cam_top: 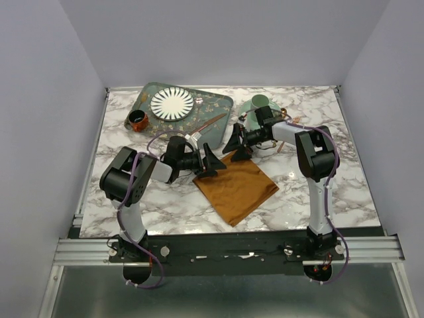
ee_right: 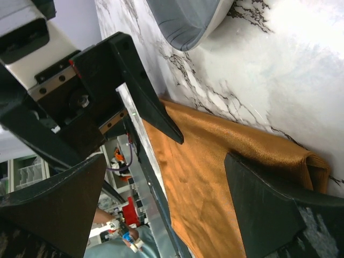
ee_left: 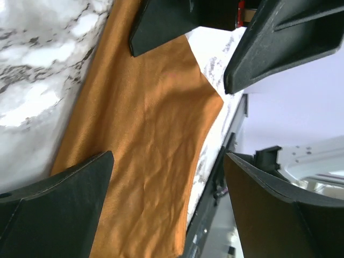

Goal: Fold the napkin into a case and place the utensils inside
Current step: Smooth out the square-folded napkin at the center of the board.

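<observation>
The rust-orange napkin (cam_top: 236, 188) lies flat on the marble table, turned like a diamond, with its far corner under the two grippers. My left gripper (cam_top: 211, 162) hovers open over its far-left edge; the cloth (ee_left: 145, 145) fills the space between the fingers (ee_left: 59, 209). My right gripper (cam_top: 236, 142) stands open at the far corner, facing the left one, above the napkin (ee_right: 226, 183), whose edge looks doubled. Neither gripper holds anything. One thin copper utensil (cam_top: 211, 122) leans over the tray's near rim. No case is in view.
A patterned green tray (cam_top: 218, 105) at the back holds a striped white plate (cam_top: 172, 104). A copper cup (cam_top: 138, 120) stands at the tray's left. A green cup on a saucer (cam_top: 260, 104) sits behind the right arm. The table's front rail (cam_top: 225, 233) lies near the napkin's near corner.
</observation>
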You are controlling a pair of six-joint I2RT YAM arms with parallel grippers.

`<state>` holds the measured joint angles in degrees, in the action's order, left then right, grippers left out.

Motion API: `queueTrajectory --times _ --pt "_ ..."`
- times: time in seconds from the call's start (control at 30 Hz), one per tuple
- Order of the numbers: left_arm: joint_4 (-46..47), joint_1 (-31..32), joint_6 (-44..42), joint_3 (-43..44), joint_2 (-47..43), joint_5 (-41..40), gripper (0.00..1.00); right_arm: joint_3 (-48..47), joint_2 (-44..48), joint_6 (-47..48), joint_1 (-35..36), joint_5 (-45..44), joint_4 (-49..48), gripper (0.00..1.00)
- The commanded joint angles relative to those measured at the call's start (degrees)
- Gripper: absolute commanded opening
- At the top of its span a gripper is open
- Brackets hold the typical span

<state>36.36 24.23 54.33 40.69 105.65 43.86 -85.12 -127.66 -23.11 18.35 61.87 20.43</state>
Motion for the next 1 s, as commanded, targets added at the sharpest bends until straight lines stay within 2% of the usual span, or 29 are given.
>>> queueTrajectory --times 0.0,0.33,0.5,0.67,0.8,0.97 --pt "5.0 -2.8 2.5 -3.2 2.5 3.5 0.99 0.1 -3.1 0.4 -0.1 -2.6 -1.2 1.00" --pt "3.6 -6.5 2.3 -10.9 -1.8 6.0 0.99 0.5 -3.7 1.4 -0.2 -3.6 -0.7 1.00" --pt "5.7 -6.1 3.9 -9.3 -0.5 5.9 0.99 -0.4 -0.1 0.4 1.3 -0.7 -1.4 1.00" --pt "5.8 -5.9 4.0 -9.7 -0.1 5.9 0.99 2.7 5.1 -8.7 4.7 2.5 -12.0 1.00" --pt "5.7 -5.9 3.6 -10.1 0.0 5.3 0.99 1.9 1.6 -13.6 5.7 3.5 -15.3 1.00" --pt "5.4 -5.9 3.6 -10.1 0.3 4.7 0.99 0.6 -2.5 -13.2 5.3 3.3 -15.2 1.00"
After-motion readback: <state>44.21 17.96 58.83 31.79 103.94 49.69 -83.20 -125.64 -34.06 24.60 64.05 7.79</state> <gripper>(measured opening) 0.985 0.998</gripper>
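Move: The folded napkin's middle lies about 6 cm back and 7 cm to the right of my left hand, and roughly 12 cm straight back from my right hand, about a centimetre below both. The tray's middle is some 20 cm ahead and 14 cm left of my left hand, with the knife about 16 cm ahead and 4 cm left of it. The green saucer sits around 14 cm ahead and 8 cm right of my right hand. With both grippers kept wide open, I draw my left hand low over the napkin, about 4 cm left and a little back, along its far-left edge towards the left corner, then stop and stay there. My right hand first stays down at the far corner, then rises some 3 cm off the cloth while sweeping 5 cm left and slightly back after the left one. ##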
